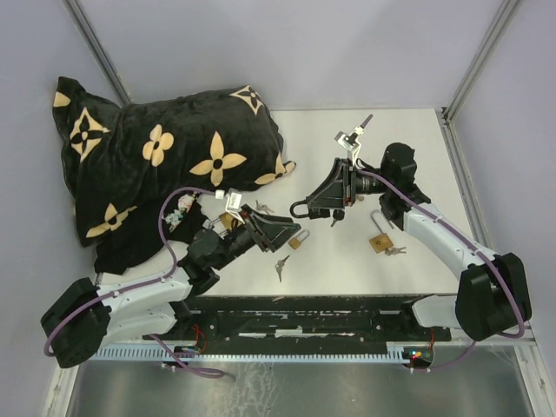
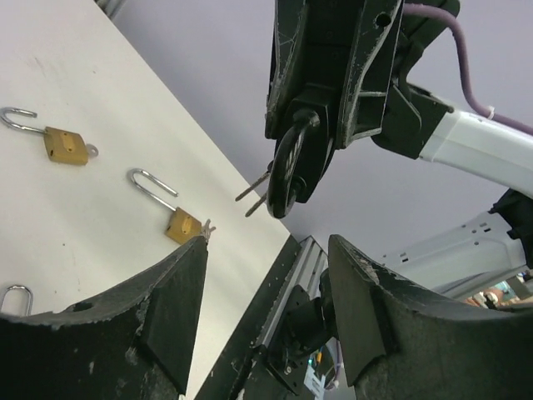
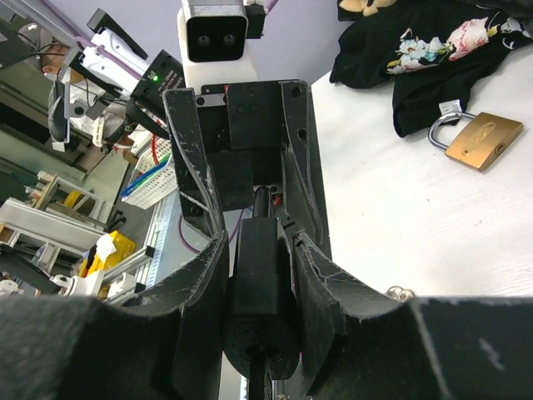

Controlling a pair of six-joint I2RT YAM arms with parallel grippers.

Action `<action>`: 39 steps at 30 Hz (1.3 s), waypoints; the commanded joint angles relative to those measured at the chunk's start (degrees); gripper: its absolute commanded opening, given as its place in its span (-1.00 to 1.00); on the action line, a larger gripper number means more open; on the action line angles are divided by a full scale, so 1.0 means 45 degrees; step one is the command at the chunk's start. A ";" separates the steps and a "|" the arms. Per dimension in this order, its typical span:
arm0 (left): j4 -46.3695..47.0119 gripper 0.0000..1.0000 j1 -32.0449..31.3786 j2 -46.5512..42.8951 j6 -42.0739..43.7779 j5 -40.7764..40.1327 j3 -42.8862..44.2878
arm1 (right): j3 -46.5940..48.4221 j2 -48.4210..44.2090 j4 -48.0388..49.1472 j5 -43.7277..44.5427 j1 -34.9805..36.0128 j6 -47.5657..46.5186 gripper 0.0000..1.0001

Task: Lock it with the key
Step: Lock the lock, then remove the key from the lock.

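My right gripper (image 1: 316, 205) is shut on a black padlock (image 3: 261, 283), held above the table with its shackle (image 1: 299, 208) pointing left. Small keys (image 2: 256, 195) stick out of the lock's lower end, away from my left gripper. The left gripper (image 2: 268, 279) stands open just left of and below the lock, apart from the keys, with nothing between its fingers (image 2: 171, 308). In the right wrist view the left gripper (image 3: 241, 125) faces the lock head-on.
Two brass padlocks (image 1: 295, 241) (image 1: 380, 241) lie open on the white table, the right one with keys (image 1: 395, 251). A loose key bunch (image 1: 281, 263) lies in front. A black flowered pillow (image 1: 165, 161) fills the back left. A tagged key (image 1: 352, 136) lies at the back.
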 commanded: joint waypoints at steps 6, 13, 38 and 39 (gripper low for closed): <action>0.1936 0.05 0.0336 0.1694 -0.0768 0.1508 0.1477 | 0.0492 0.0008 0.0780 -0.0188 0.0114 -0.0044 -0.97; 0.1964 -0.21 0.0545 0.1604 -0.0763 0.1531 0.1559 | 0.0534 0.0062 0.0526 -0.0198 0.0163 -0.0243 -0.96; 0.4124 -0.94 0.1384 0.1187 -0.1209 0.2292 0.0260 | 0.1497 0.0193 -0.3444 -0.0406 0.0054 -0.3135 0.49; 0.4134 -0.94 0.1420 0.1087 -0.1240 0.2256 0.0168 | 0.1587 0.0164 -0.3799 -0.0435 -0.0038 -0.3428 0.54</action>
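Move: Just beyond the open left fingertips is the black lock's shackle, about 3 cm forward, 3 cm right and 2 cm above the left hand. The lock's body is clasped by the right hand, whose point has the shackle about 4 cm to its left, level in height and reach. On the table, some 17 cm below the left hand, lie a small brass lock, about 5 cm forward and 2 cm right, and loose keys, 2 cm back and 2 cm left. Reaching about 2 cm right and slightly forward, then rising some 1.5 cm, the left hand brings its open fingers around the black shackle and shuts them, pinching it. The right hand stays nearly in place, sinking about 1 cm, and opens late to let go of the lock's body; as it does, the left keeps its pinch while easing back down and a little left. ##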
